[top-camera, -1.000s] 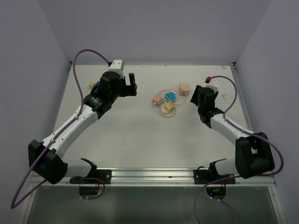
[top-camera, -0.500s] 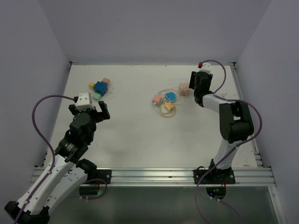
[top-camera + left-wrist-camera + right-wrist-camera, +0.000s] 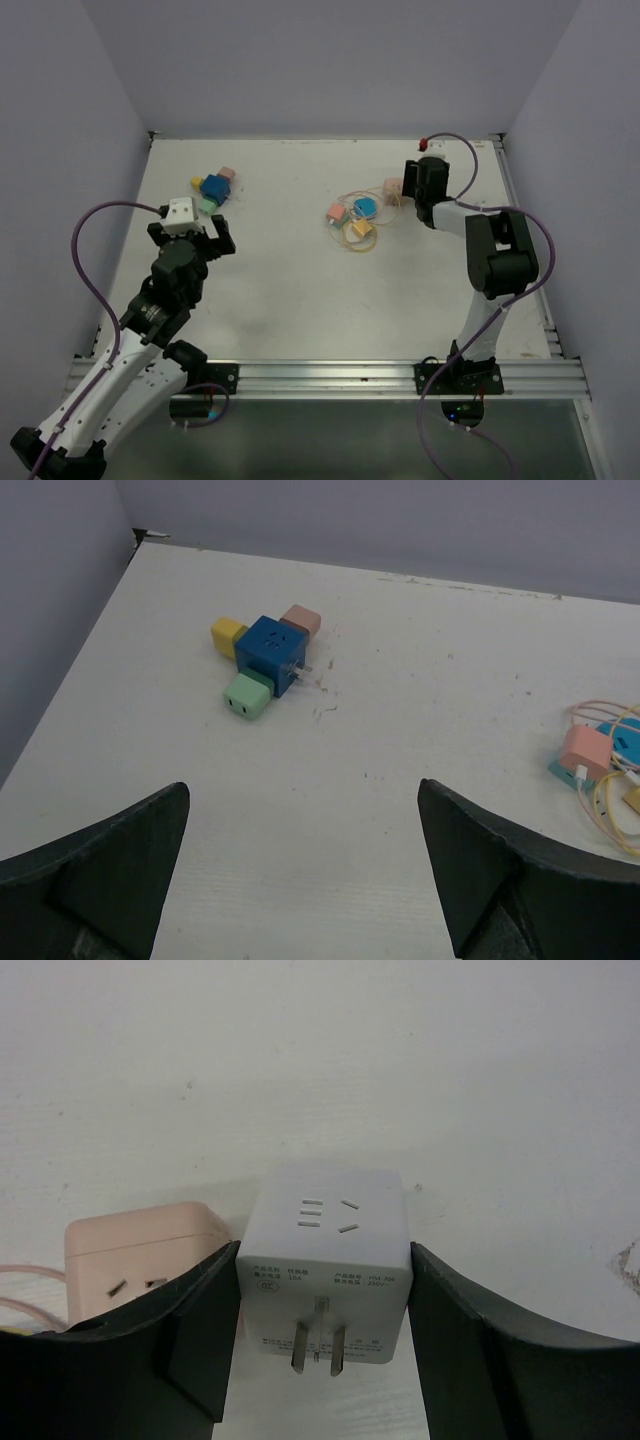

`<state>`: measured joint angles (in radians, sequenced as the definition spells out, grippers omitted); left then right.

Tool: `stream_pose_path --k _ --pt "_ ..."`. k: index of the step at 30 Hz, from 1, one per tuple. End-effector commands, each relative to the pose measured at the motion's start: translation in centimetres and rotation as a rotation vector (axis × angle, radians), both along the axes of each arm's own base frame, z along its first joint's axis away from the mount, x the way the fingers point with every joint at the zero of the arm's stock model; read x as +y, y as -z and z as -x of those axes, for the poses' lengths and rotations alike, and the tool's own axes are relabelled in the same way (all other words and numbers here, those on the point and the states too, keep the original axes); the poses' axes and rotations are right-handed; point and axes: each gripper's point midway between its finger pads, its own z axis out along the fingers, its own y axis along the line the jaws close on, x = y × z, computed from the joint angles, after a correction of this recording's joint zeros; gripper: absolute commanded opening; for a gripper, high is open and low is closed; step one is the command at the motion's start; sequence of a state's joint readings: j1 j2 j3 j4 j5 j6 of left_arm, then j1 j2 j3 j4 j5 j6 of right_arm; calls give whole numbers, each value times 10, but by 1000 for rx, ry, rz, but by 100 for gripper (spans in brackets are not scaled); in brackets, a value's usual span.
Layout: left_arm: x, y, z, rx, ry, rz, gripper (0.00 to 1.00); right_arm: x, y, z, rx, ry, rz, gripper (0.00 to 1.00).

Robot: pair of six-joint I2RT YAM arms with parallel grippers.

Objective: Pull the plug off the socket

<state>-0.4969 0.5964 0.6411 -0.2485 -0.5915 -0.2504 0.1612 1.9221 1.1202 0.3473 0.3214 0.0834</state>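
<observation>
A blue socket cube (image 3: 272, 656) lies at the table's far left, with a yellow plug (image 3: 228, 639), a pink plug (image 3: 301, 620) and a green plug (image 3: 247, 695) stuck on its sides and metal prongs pointing right. It also shows in the top view (image 3: 214, 187). My left gripper (image 3: 303, 810) is open and empty, well short of the cube; in the top view it (image 3: 192, 238) hovers near the left side. My right gripper (image 3: 323, 1250) is shut on a white cube plug (image 3: 325, 1260) with two prongs, held just above the table beside a pink cube (image 3: 140, 1260).
A tangle of yellow cable with a pink plug (image 3: 336, 212), a blue round piece (image 3: 365, 207) and a yellow piece (image 3: 361, 229) lies at the table's middle back. The pink cube (image 3: 393, 187) sits just left of my right gripper (image 3: 414, 186). Walls close off the far and side edges.
My left arm has drawn back from over the blue cube toward the near left. My right gripper has swung to the far edge, next to the pink cube.
</observation>
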Motion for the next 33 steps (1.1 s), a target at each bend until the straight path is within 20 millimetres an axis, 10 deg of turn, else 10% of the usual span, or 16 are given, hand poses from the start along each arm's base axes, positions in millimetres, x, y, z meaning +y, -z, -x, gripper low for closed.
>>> stream_pose_path --k 1,14,22,33 --pt "6 -14 -1 -61 -29 18 100 -6 -5 11 6 -4 9 20" --pt "4 -16 0 -67 -16 25 100 -7 -20 42 12 29 -71 74" --pt "3 -15 0 -63 -9 26 100 -5 -28 59 43 25 -98 82" --pt "-10 4 -11 16 31 -8 100 29 -119 110 -18 -64 -353 97"
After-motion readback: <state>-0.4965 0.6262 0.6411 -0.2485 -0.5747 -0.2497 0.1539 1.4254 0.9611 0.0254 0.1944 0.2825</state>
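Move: Between the right hand's fingers, about at the hand point, is the white socket, already gripped low at the table; its clear spot lies some 4 cm back. The pink socket stands about 8 cm to the hand's left and 3 cm farther out; the blue socket is some 17 cm left and 2 cm back, with the yellow plug 17 cm left and 9 cm back. From the left hand, the white socket lies about 26 cm ahead, 53 cm right and 17 cm below. Drawing back level, the right hand drags the gripped white socket some 4 cm towards the robot, away from the pink socket, then opens its fingers and lets go. It keeps easing back with the fingers widening, then rises steeply about 9 cm clear while backing another 4 cm, its left side tipping up some 15 degrees. ##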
